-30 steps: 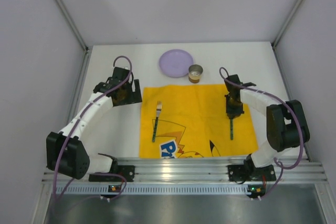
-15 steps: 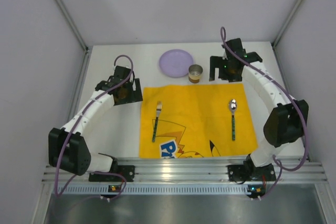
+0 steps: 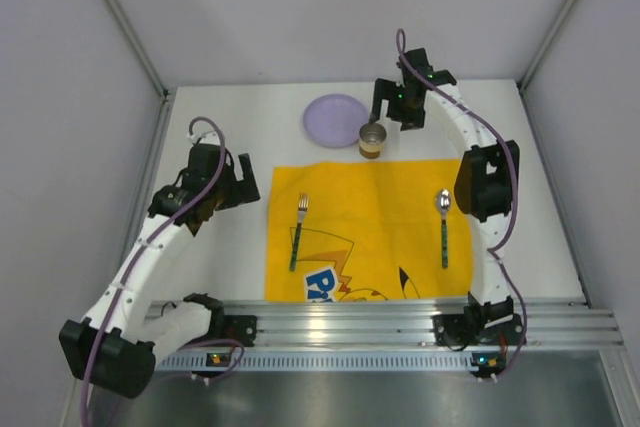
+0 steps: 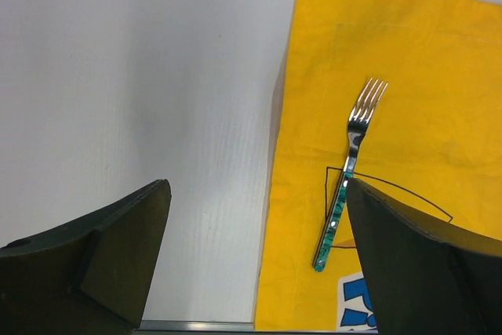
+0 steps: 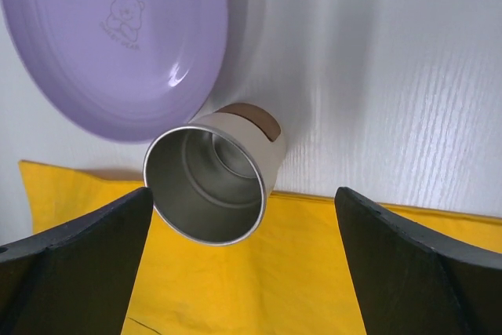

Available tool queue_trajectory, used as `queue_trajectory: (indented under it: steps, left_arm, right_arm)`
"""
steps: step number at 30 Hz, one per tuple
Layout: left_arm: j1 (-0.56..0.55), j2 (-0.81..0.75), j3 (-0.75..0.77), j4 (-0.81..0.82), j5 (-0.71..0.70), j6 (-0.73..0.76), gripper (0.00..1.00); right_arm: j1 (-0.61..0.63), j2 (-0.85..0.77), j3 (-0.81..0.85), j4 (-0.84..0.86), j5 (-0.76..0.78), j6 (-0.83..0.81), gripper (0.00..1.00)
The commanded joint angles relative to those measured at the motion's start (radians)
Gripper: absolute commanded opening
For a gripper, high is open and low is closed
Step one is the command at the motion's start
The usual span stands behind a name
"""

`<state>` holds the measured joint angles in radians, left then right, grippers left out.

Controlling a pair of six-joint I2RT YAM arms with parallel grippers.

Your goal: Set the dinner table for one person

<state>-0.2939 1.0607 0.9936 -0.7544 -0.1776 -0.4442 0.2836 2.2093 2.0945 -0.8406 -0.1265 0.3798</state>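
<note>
The white dinner table [image 3: 520, 147] carries a yellow placemat [image 3: 375, 232]. A green-handled fork [image 3: 298, 232] lies on the mat's left side and a matching spoon [image 3: 444, 227] on its right. A purple plate [image 3: 335, 120] and a metal cup [image 3: 372, 140] stand just behind the mat. My left gripper [image 3: 238, 190] hangs open over bare table left of the mat, with the fork [image 4: 349, 178] showing near its right finger. My right gripper [image 3: 398, 119] is open above the cup [image 5: 208, 186], next to the plate [image 5: 110, 37], and holds nothing.
Grey walls with metal posts close in the table on three sides. An aluminium rail [image 3: 350, 322] with both arm bases runs along the near edge. The mat's left edge [image 4: 276, 194] lies between my left fingers.
My right gripper has opened, leaving the spoon on the mat's right side, and swung back to above the cup. My left arm has drawn back to the left.
</note>
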Motion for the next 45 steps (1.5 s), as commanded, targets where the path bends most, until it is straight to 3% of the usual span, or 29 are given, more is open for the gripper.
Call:
queue_trajectory:
  steps: [1, 7, 15, 25, 30, 39, 44, 45]
  left_arm:
    - [0.006, -0.089, -0.026, -0.013, -0.031, 0.021, 0.98]
    - [0.004, -0.208, -0.069, 0.012, -0.06, 0.032, 0.98]
    - [0.004, -0.235, -0.088, 0.02, -0.071, 0.022, 0.99]
    - [0.004, -0.239, -0.108, 0.032, -0.108, 0.018, 0.99]
    - [0.004, -0.223, -0.112, 0.038, -0.1, 0.022, 0.99]
    - [0.006, -0.209, -0.113, 0.043, -0.082, 0.029, 0.99]
    - [0.004, -0.212, -0.116, 0.046, -0.082, 0.029, 0.99]
    - [0.004, -0.212, -0.116, 0.044, -0.083, 0.029, 0.99]
  right_arm:
    - [-0.015, 0.027, 0.11, -0.003, 0.013, 0.053, 1.0]
    - [-0.017, 0.104, 0.194, -0.002, 0.016, 0.087, 1.0]
    - [-0.024, 0.133, 0.177, -0.025, 0.094, 0.1, 1.0]
    - [-0.027, -0.118, -0.201, 0.126, 0.102, 0.048, 0.98]
    - [-0.026, -0.174, -0.284, 0.184, 0.085, 0.045, 0.98]
    - [0.037, -0.051, -0.216, 0.161, 0.122, 0.057, 0.73]
    - [0.057, 0.033, -0.091, 0.109, 0.166, 0.064, 0.31]
    - [0.057, 0.055, -0.049, 0.101, 0.169, 0.065, 0.16]
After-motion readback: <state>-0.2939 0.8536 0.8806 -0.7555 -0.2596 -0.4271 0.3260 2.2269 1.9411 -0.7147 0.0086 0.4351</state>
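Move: The cup stands about 4 cm to the left of the open right gripper and roughly 1 cm nearer the base, its middle some 8 cm below. The purple plate's centre lies about 8 cm ahead and 13 cm to the left; the middle of the yellow mat is roughly 23 cm back and 4 cm left, both some 12 cm below. From the left gripper the cup is about 23 cm ahead, 28 cm right and 12 cm below. Bring the open right gripper about 3 cm forward, then swing it back some 6 cm and to the right while sinking past rim height. Lift slightly, then ease forward and left onto the cup's right rim, sinking a little and closing the fingers around its wall, one inside, one outside. Meanwhile draw the empty left gripper a few centimetres back and left. ##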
